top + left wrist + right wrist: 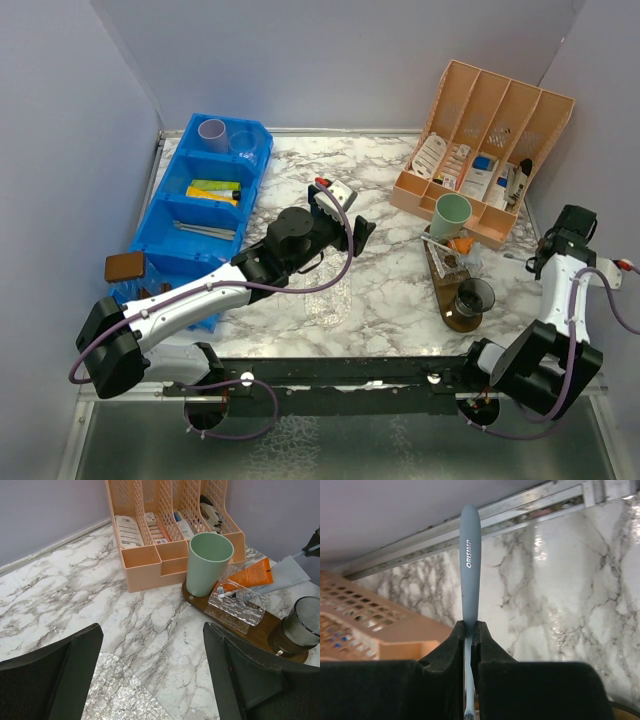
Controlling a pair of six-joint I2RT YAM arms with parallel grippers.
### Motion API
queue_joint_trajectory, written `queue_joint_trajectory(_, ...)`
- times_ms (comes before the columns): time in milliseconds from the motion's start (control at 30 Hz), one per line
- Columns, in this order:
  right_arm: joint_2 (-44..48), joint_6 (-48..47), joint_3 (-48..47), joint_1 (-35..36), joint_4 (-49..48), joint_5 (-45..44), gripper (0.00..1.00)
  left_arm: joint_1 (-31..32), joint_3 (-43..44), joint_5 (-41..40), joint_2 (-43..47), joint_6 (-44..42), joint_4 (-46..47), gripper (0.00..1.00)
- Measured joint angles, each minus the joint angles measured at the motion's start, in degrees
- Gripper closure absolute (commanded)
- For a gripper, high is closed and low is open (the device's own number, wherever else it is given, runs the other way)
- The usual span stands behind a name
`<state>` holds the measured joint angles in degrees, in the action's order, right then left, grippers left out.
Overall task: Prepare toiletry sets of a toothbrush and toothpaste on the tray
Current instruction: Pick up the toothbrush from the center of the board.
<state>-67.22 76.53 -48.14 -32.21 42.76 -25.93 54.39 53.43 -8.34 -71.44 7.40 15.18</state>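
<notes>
A dark wooden tray [447,295] [260,629] lies at the right. On it stand a mint green cup [451,215] [209,562] and a smoky dark cup [474,298] [301,626]. Between them a clear cup [235,607] lies on its side with a toothbrush head and an orange tube [252,574] at it. My right gripper [533,260] [470,627] is shut on a grey-blue toothbrush [470,555] [289,572], right of the tray. My left gripper [345,213] [152,675] hangs open over mid-table, holding nothing.
A blue bin [160,215] at the left holds a lilac cup [212,133], tubes [215,190] and toothbrushes [205,230]. A peach slotted organiser [485,150] [150,555] stands behind the tray. A clear crinkled sheet [325,300] [125,695] lies under the left gripper.
</notes>
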Motion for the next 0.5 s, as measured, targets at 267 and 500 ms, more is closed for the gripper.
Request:
queue_joint_trajectory(267, 2.4, -3.93, -7.91, 0.0, -0.07, 6.43, 0.99, 0.0, 0.0, 0.0, 0.0, 0.0, -0.02, 0.15)
queue_joint_trajectory(500, 1.25, -8.31, -11.63, 2.71, -2.12, 16.48, 0.99, 0.0, 0.0, 0.0, 0.02, -0.02, -0.02, 0.15)
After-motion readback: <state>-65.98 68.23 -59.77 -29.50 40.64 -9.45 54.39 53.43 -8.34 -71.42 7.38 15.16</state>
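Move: The toothbrush is already in the right fingers, and the green cup stands roughly 13 cm ahead, 23 cm to the left and 6 cm lower. The orange toothpaste lies about 9 cm ahead and 18 cm left, the glass cup some 8 cm back and 16 cm left, both about 7 cm lower. From the idle left hand, the green cup is some 12 cm ahead, 26 cm right and 24 cm below. Keep the toothbrush pinched in the closed right gripper and carry it up about 8 cm and forward some 7 cm, bending left over the last stretch towards the green cup. Climb quickly first and ease off the rise near the end, swinging the wrist about 20 degrees counter-clockwise while pitching it some 15 degrees so the fingers swing forward. ##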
